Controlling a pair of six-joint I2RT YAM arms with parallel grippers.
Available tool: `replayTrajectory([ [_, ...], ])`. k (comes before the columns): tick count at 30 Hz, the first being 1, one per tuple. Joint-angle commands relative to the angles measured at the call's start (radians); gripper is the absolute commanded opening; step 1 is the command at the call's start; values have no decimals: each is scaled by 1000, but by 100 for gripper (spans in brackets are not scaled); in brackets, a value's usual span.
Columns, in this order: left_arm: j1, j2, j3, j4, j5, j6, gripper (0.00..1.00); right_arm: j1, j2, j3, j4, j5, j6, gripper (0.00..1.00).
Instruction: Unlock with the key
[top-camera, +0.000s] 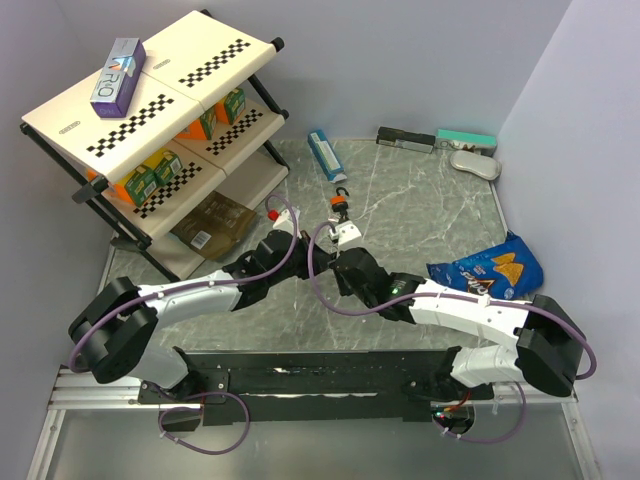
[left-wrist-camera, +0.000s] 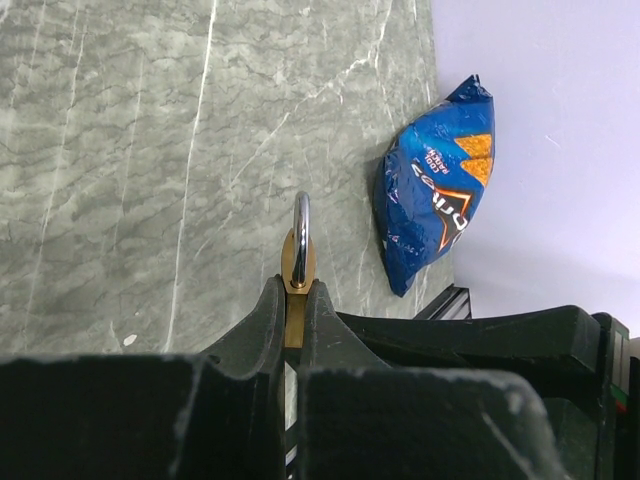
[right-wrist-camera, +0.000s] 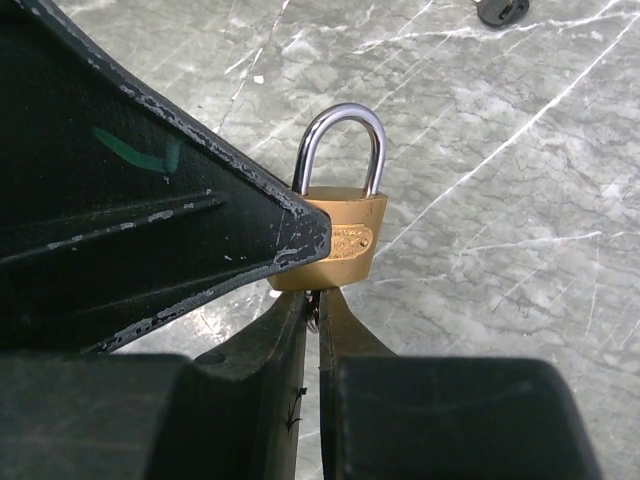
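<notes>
A small brass padlock (right-wrist-camera: 340, 235) with a steel shackle is held off the marble table. My left gripper (left-wrist-camera: 293, 295) is shut on its body (left-wrist-camera: 298, 265), seen edge-on, with the shackle sticking out past the fingertips. In the right wrist view the left finger (right-wrist-camera: 170, 190) covers the lock's left side. My right gripper (right-wrist-camera: 313, 300) sits directly under the lock's bottom face, its jaws shut on the key (right-wrist-camera: 314, 306). Only a thin dark sliver of the key shows between the pads. In the top view both grippers meet near the table's middle (top-camera: 325, 250).
An orange-and-black hook (top-camera: 343, 206) lies just behind the grippers. A blue chip bag (top-camera: 490, 270) lies at the right. A checkered shelf rack (top-camera: 160, 110) with boxes fills the back left. A blue-white tube (top-camera: 326, 154) and some flat items (top-camera: 440, 140) lie along the back.
</notes>
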Motion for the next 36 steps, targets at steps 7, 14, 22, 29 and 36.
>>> replayTrajectory([
  [7, -5, -28, -11, 179, 153, 26, 1, -78, -89, -41, 153, -163, 60, 0],
  [14, -5, -24, -14, 218, 184, 34, 1, -124, -145, -96, 207, -264, 66, 1],
  [22, 27, -10, 32, 132, 153, 42, 1, -124, -233, -124, 178, -301, 55, 45],
  [29, 155, -68, -4, 155, 332, 155, 1, -210, -437, -116, 57, -440, 65, 71],
  [36, 231, -179, 9, 60, 822, 387, 1, -386, -479, -26, 47, -747, 35, 75],
])
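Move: The key is already between the right fingers, at the underside of the brass padlock, whose middle lies about 3 cm ahead, 1 cm left and 1 cm above the right hand. The left hand grips this padlock, its middle roughly 1 cm ahead and 1 cm right. From the right hand, the orange lock lies some 16 cm ahead, 1 cm right; the brown package about 12 cm ahead, 28 cm left; both some 13 cm below. Keep the padlock pinched in the left fingers while the right gripper, still shut on the key, rolls its left side up some 10 degrees and eases up a little. Then open the right fingers wide, let go of the key and pull away mostly upward, about 11 cm in all, drifting right and rolling further. Late on, raise the left hand a few centimetres with the padlock, moving left and swinging clockwise. ##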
